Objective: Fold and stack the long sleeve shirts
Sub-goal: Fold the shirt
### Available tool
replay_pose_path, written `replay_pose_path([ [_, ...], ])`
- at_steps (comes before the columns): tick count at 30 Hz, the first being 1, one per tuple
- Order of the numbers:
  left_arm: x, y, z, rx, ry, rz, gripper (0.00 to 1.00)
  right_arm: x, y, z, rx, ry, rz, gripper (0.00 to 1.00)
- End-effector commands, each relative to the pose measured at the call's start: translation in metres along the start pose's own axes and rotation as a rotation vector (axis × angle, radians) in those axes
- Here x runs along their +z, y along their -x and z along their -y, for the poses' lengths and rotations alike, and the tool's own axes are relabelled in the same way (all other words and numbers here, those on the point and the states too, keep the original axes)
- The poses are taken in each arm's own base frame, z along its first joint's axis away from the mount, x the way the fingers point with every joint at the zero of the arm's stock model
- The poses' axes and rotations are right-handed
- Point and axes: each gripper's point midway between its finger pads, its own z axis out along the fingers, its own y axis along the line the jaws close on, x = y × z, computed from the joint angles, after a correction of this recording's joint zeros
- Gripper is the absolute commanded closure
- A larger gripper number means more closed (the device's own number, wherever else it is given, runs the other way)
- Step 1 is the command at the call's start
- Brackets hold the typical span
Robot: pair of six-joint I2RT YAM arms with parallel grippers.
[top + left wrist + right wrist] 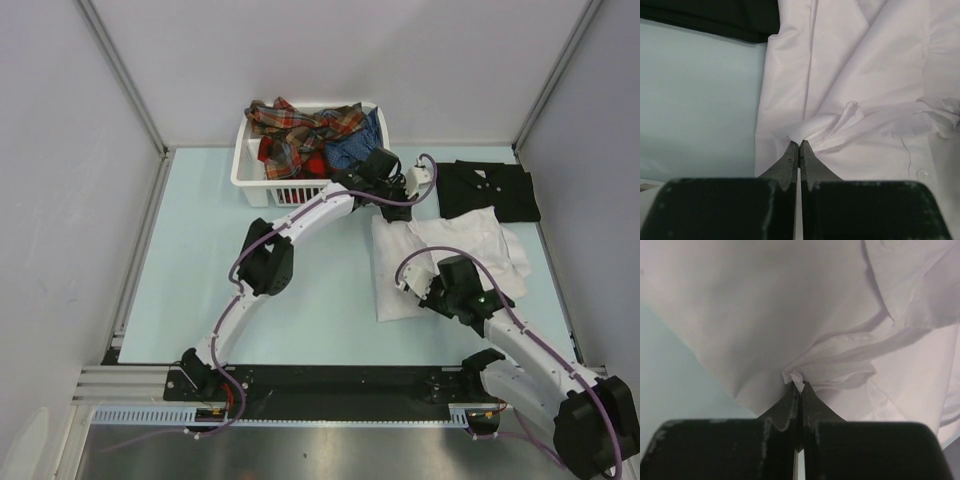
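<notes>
A white long sleeve shirt [450,250] lies rumpled and partly folded on the right of the pale table. My left gripper [418,200] is shut on a pinch of its far edge [799,144]. My right gripper [403,283] is shut on a bunched fold at the shirt's near left [801,384]. A folded black shirt [488,190] lies just beyond the white one, and its edge shows in the left wrist view [715,17]. Plaid shirts [300,130] and a blue one [355,145] sit heaped in the basket.
The white slatted basket [245,172] stands at the back centre, close behind the left arm's wrist. Grey walls enclose the table on three sides. Bare table surface [200,260] stretches to the left of the arms.
</notes>
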Motion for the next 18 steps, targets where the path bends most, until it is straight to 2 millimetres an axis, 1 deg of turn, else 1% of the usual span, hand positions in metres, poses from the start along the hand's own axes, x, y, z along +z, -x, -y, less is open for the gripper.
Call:
replay_pose_path([
  [1, 0.01, 0.011, -0.012, -0.013, 0.047, 0.062, 0.98, 0.005, -0.008, 0.008, -0.006, 0.013, 0.002, 1.0],
  [2, 0.013, 0.007, -0.014, -0.019, 0.052, 0.057, 0.92, 0.005, -0.009, 0.008, -0.001, 0.017, 0.002, 1.0],
  [3, 0.013, 0.006, -0.015, -0.021, 0.057, 0.054, 0.73, 0.006, -0.01, 0.009, 0.004, 0.017, -0.001, 1.0],
  [4, 0.013, 0.005, -0.017, -0.022, 0.071, 0.047, 0.61, 0.006, -0.011, 0.008, 0.003, 0.023, -0.007, 1.0],
  [5, 0.008, 0.01, -0.017, -0.015, 0.08, 0.049, 0.42, 0.005, -0.012, 0.006, 0.004, 0.033, -0.009, 0.99],
  [6, 0.003, 0.01, -0.018, -0.011, 0.09, 0.04, 0.33, 0.004, -0.012, 0.005, 0.002, 0.04, -0.013, 0.93],
  [7, -0.002, 0.012, -0.02, -0.004, 0.103, 0.035, 0.28, 0.002, -0.014, 0.002, 0.002, 0.055, -0.024, 0.79],
  [8, -0.012, 0.016, -0.023, 0.001, 0.12, 0.034, 0.19, 0.001, -0.017, 0.005, 0.01, 0.044, -0.038, 0.72],
  [9, -0.027, 0.023, -0.021, 0.009, 0.133, 0.036, 0.14, -0.001, -0.016, 0.009, 0.015, 0.032, -0.039, 0.65],
  [10, -0.04, 0.03, -0.022, 0.007, 0.145, 0.047, 0.11, -0.005, -0.022, 0.015, 0.044, 0.015, -0.054, 0.56],
  [11, -0.054, 0.031, -0.027, -0.001, 0.148, 0.057, 0.09, -0.008, -0.023, 0.019, 0.052, 0.013, -0.048, 0.53],
  [12, -0.073, 0.036, -0.024, -0.005, 0.156, 0.066, 0.08, -0.011, -0.024, 0.022, 0.061, 0.013, -0.049, 0.5],
  [13, -0.083, 0.037, -0.025, -0.011, 0.163, 0.068, 0.07, -0.017, -0.025, 0.027, 0.078, 0.007, -0.052, 0.45],
  [14, -0.093, 0.022, -0.03, -0.044, 0.154, 0.055, 0.06, -0.021, -0.029, 0.034, 0.106, -0.01, -0.057, 0.41],
  [15, -0.112, 0.03, -0.028, -0.037, 0.161, 0.07, 0.06, -0.025, -0.03, 0.039, 0.123, -0.018, -0.057, 0.39],
  [16, -0.12, 0.025, -0.03, -0.048, 0.163, 0.062, 0.06, -0.032, -0.029, 0.047, 0.146, -0.035, -0.055, 0.34],
  [17, -0.131, 0.02, -0.034, -0.055, 0.172, 0.058, 0.05, -0.037, -0.032, 0.053, 0.186, -0.049, -0.053, 0.32],
  [18, -0.13, 0.0, -0.027, -0.065, 0.136, 0.024, 0.06, -0.042, -0.033, 0.055, 0.204, -0.048, -0.054, 0.3],
])
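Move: I hold the white shirt's folded-over flap at both ends. Its middle lies about 11 cm back and 12 cm right of my left hand, and some 11 cm ahead and 4 cm right of my right, a couple of centimetres below both. From my left hand the folded black shirt is 7 cm ahead and 22 right, the laundry basket 15 ahead and 23 left. The white shirt's near-left corner is 4 cm back and 12 left of my right hand. I let the flap go, left hand first: it eases down and slightly forward with the far corner, its fingers spread wide, then it swings about 7 cm left towards the basket, rising at the end. My right hand keeps drawing its pinch rightward and slightly down, opens to about two thirds, and carries on right, about 5 cm in all, lifting a little and turning nearly 10 degrees clockwise. ##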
